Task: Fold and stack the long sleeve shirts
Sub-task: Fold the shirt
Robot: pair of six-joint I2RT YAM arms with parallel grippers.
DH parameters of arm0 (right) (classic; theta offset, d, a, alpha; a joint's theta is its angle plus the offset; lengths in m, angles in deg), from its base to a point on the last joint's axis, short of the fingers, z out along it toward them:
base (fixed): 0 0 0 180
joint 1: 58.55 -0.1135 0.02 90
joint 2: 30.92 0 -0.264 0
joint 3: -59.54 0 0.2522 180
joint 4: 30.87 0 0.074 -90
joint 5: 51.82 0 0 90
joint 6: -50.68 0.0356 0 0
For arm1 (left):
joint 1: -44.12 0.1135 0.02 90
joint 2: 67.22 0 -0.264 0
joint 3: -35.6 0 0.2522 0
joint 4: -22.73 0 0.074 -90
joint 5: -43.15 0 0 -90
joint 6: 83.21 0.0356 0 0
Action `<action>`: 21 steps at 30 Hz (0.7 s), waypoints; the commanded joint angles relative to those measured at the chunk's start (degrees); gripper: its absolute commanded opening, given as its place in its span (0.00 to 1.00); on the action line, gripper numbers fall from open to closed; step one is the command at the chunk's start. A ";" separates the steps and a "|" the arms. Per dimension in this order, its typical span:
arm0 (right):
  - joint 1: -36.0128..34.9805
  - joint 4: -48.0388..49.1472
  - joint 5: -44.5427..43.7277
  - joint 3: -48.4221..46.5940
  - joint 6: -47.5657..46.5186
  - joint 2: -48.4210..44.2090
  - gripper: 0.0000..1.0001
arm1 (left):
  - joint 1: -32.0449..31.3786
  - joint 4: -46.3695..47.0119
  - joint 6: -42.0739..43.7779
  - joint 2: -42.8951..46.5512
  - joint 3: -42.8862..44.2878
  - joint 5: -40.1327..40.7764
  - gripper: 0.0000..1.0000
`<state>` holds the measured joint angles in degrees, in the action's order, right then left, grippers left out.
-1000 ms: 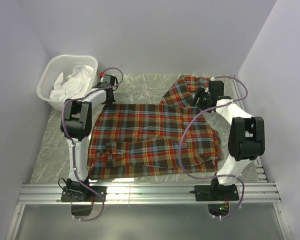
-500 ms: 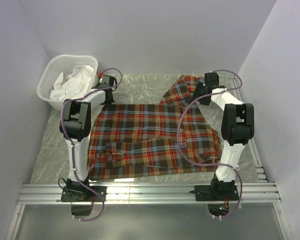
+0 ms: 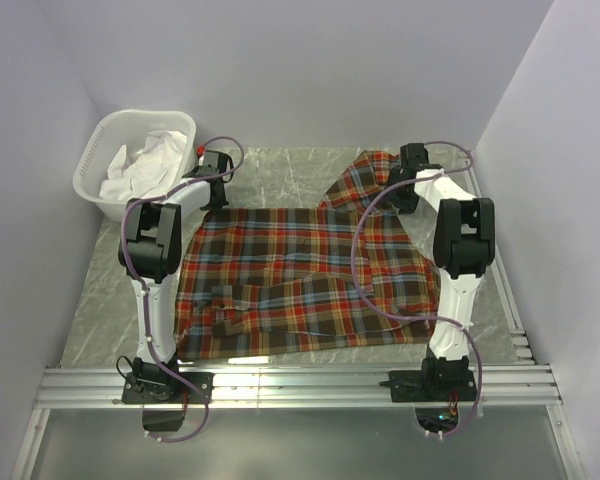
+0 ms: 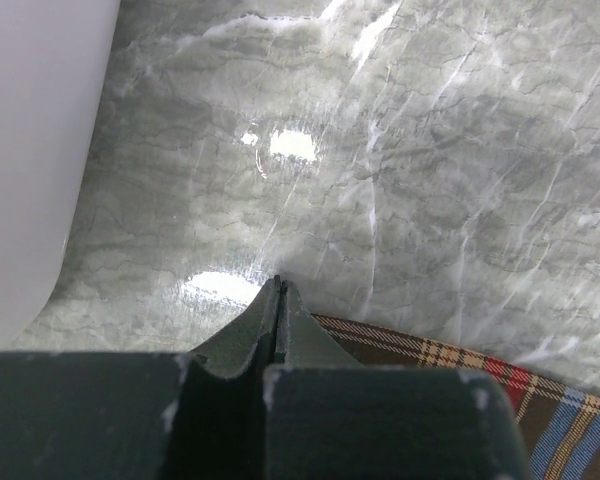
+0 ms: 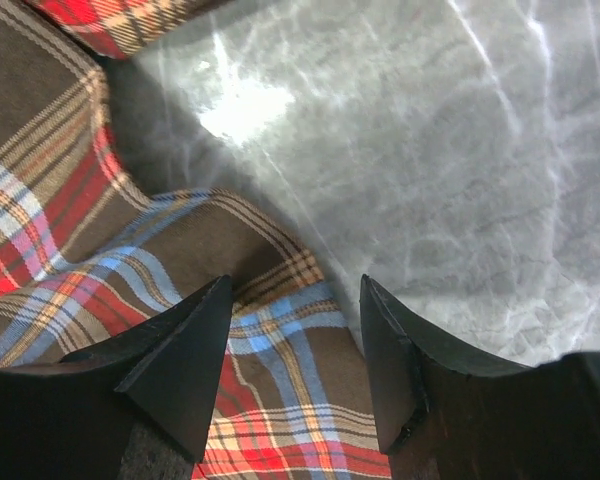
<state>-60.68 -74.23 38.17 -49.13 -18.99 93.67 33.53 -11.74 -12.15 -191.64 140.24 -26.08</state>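
One long sleeve shirt (image 3: 300,275), plaid in red, orange, blue and brown, lies spread flat across the marble table, one sleeve bunched at the back right (image 3: 365,180). My left gripper (image 3: 216,197) sits at the shirt's back left corner. Its jaws are shut, the tips (image 4: 278,286) rest on bare marble just past the plaid edge (image 4: 460,362), and no cloth shows between them. My right gripper (image 3: 400,192) hangs over the bunched sleeve, open (image 5: 295,282), with the plaid cloth's edge (image 5: 280,345) lying beneath the gap and neither finger touching it.
A white laundry basket (image 3: 88,182) holding white cloth (image 3: 145,165) stands at the back left corner. Purple walls close in the table on three sides. Bare marble (image 3: 280,175) shows behind the shirt and along its right side (image 3: 480,300).
The right arm has reached farther back, carrying its gripper over the bunched sleeve, and its jaws have narrowed a little. The left arm and the shirt have stayed still.
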 commanded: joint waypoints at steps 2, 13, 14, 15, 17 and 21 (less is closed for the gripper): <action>-1.65 -3.00 -1.48 -4.92 -1.09 2.23 0.61 | 0.66 -3.81 0.13 0.93 -1.66 -0.47 0.01; -3.67 -6.87 -4.65 -8.97 -3.90 4.52 0.39 | 1.10 -4.25 -0.13 1.11 -1.57 -0.21 0.01; -3.67 -6.87 -4.56 -8.97 -3.82 4.52 0.33 | 1.10 -4.34 -0.13 1.28 -1.57 -0.12 0.00; -3.58 -6.87 -4.47 -9.32 -4.08 4.60 0.28 | 1.27 -4.43 -0.05 1.46 -1.49 -0.03 0.00; -3.67 -6.52 -4.91 -9.24 -4.08 4.43 0.22 | 1.36 -4.95 -0.22 1.98 -1.31 0.14 0.01; -3.67 -4.67 -5.79 -8.36 -5.04 1.89 0.06 | 2.15 -5.22 -1.10 3.83 -0.52 0.49 0.00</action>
<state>-64.20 -80.22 34.61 -55.58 -22.88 97.19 34.39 -13.29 -12.41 -191.07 140.08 -26.03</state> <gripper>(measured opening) 0.090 0.013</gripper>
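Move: Just left of the right hand, about 2 cm and level fore and aft, the shirt's far right corner lies a centimetre below the open fingertips. The sleeve lies some 8 cm ahead and 8 cm left of that hand. The left hand still pinches the shirt's far left corner at its fingertips; from it, the far right corner is roughly 50 cm to the right and about level, and the basket about 22 cm left and 11 cm ahead. Sliding about 2 cm to its left just above the table, the right hand brings its open fingers around the cloth at the shirt's far right corner, then stays there and closes from over half open to nearly shut, pinching the edge; its wrist turns only some 5 degrees. The left hand keeps its pinch on the far left corner and, at the very end, eases about 1 cm left. ##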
